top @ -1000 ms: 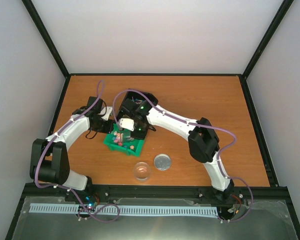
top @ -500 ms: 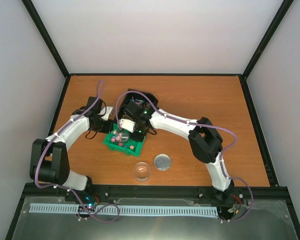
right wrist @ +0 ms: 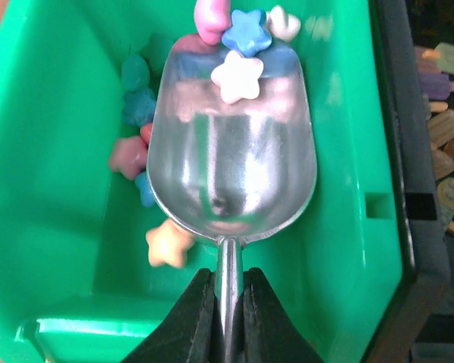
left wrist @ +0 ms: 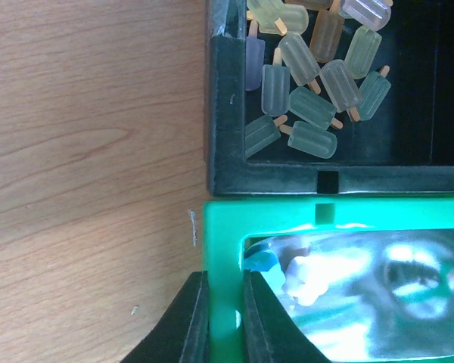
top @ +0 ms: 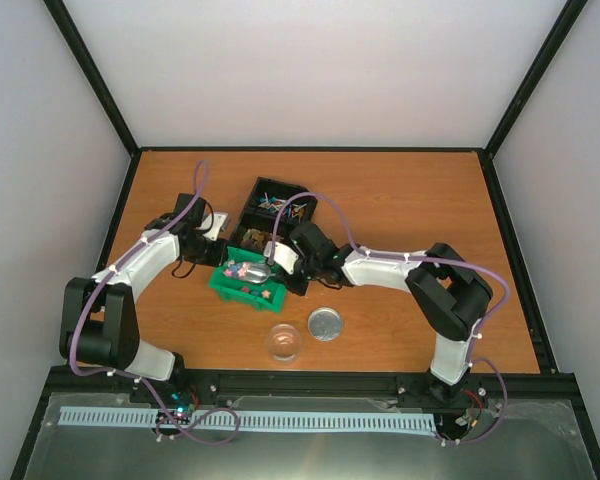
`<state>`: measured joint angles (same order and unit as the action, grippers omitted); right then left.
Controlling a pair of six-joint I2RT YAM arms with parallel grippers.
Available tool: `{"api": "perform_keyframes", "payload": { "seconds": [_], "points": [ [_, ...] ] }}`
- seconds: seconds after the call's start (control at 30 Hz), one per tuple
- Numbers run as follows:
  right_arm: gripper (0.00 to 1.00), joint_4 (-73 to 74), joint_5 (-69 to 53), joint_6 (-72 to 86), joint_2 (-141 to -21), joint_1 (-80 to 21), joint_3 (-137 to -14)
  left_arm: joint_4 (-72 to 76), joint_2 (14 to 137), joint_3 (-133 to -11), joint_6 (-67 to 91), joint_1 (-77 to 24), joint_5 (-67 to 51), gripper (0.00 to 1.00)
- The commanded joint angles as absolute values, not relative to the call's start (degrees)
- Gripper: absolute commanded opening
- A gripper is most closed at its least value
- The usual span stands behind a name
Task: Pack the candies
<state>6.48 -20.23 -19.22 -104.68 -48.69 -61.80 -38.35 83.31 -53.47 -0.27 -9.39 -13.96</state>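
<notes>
The candies, small stars in pink, blue, white and orange (right wrist: 169,243), lie in a green bin (top: 223,283). My right gripper (right wrist: 227,302) is shut on the handle of a silver scoop (right wrist: 231,151). The scoop's bowl lies in the bin, with a white star (right wrist: 237,78) and a blue star (right wrist: 246,32) at its front lip. My left gripper (left wrist: 225,302) is shut on the bin's green wall (left wrist: 221,227), one finger on each side. In the top view the right gripper (top: 280,262) is at the bin's right and the left gripper (top: 218,240) at its far left corner.
A black tray (top: 252,195) touches the bin's far side; it holds ice-lolly-shaped pieces (left wrist: 310,83) and a colourful tangle. A clear round jar (top: 284,343) and a round silver lid (top: 325,323) stand on the table near the front edge.
My right gripper has turned but hardly moved from its place at the bin. The scoop has tipped from upright to lying low in the bin among the stars. The left arm has not moved.
</notes>
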Motion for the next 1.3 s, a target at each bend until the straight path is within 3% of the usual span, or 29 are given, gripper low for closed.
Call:
{"api": "perform_keyframes", "payload": {
  "seconds": [0.0, 0.67, 0.93, 1.03, 1.27],
  "points": [
    [0.03, -7.4, -23.0, -17.3, -102.5, -47.8, -58.6, -37.0, 84.3, -54.1, -0.6, -9.7, -14.9, 0.01],
    [0.03, -19.9, -31.6, -18.9, -102.8, -44.9, -50.9, -37.4, 84.3, -54.7, -0.7, -9.4, -14.3, 0.01],
    [0.03, -24.6, -35.1, -19.4, -101.4, -43.9, -46.1, -39.5, 84.7, -56.9, -1.5, -8.8, -15.5, 0.06],
    [0.03, -20.8, -35.4, -21.8, -99.3, -43.7, -46.8, -39.7, 84.2, -57.6, -2.0, -8.5, -15.6, 0.14],
    [0.03, -2.4, -37.4, -28.6, -92.3, -42.3, -50.7, -40.9, 82.0, -60.7, -3.4, -6.5, -20.2, 0.54]
  ]
}}
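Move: The right gripper holds the scoop by its handle. The candies at its mouth lie about 11 cm left of that hand, 2 cm ahead and 5 cm below; the popsicle pieces in the black compartment are roughly 9 cm ahead and 5 cm left, the empty jar some 14 cm straight back. From the left gripper, closed on the green compartment's rim, those candies lie about 3 cm right, 2 cm back and 3 cm below. Keep the right gripper's hold on the scoop and tip its mouth up about 15 degrees among the candies, hardly shifting at first and rising slightly. Then dip a little and draw right and back towards the jar, lifting to end some 2 cm up. Hold the green rim with the left gripper until near the end, then open its fingers and start upward. ##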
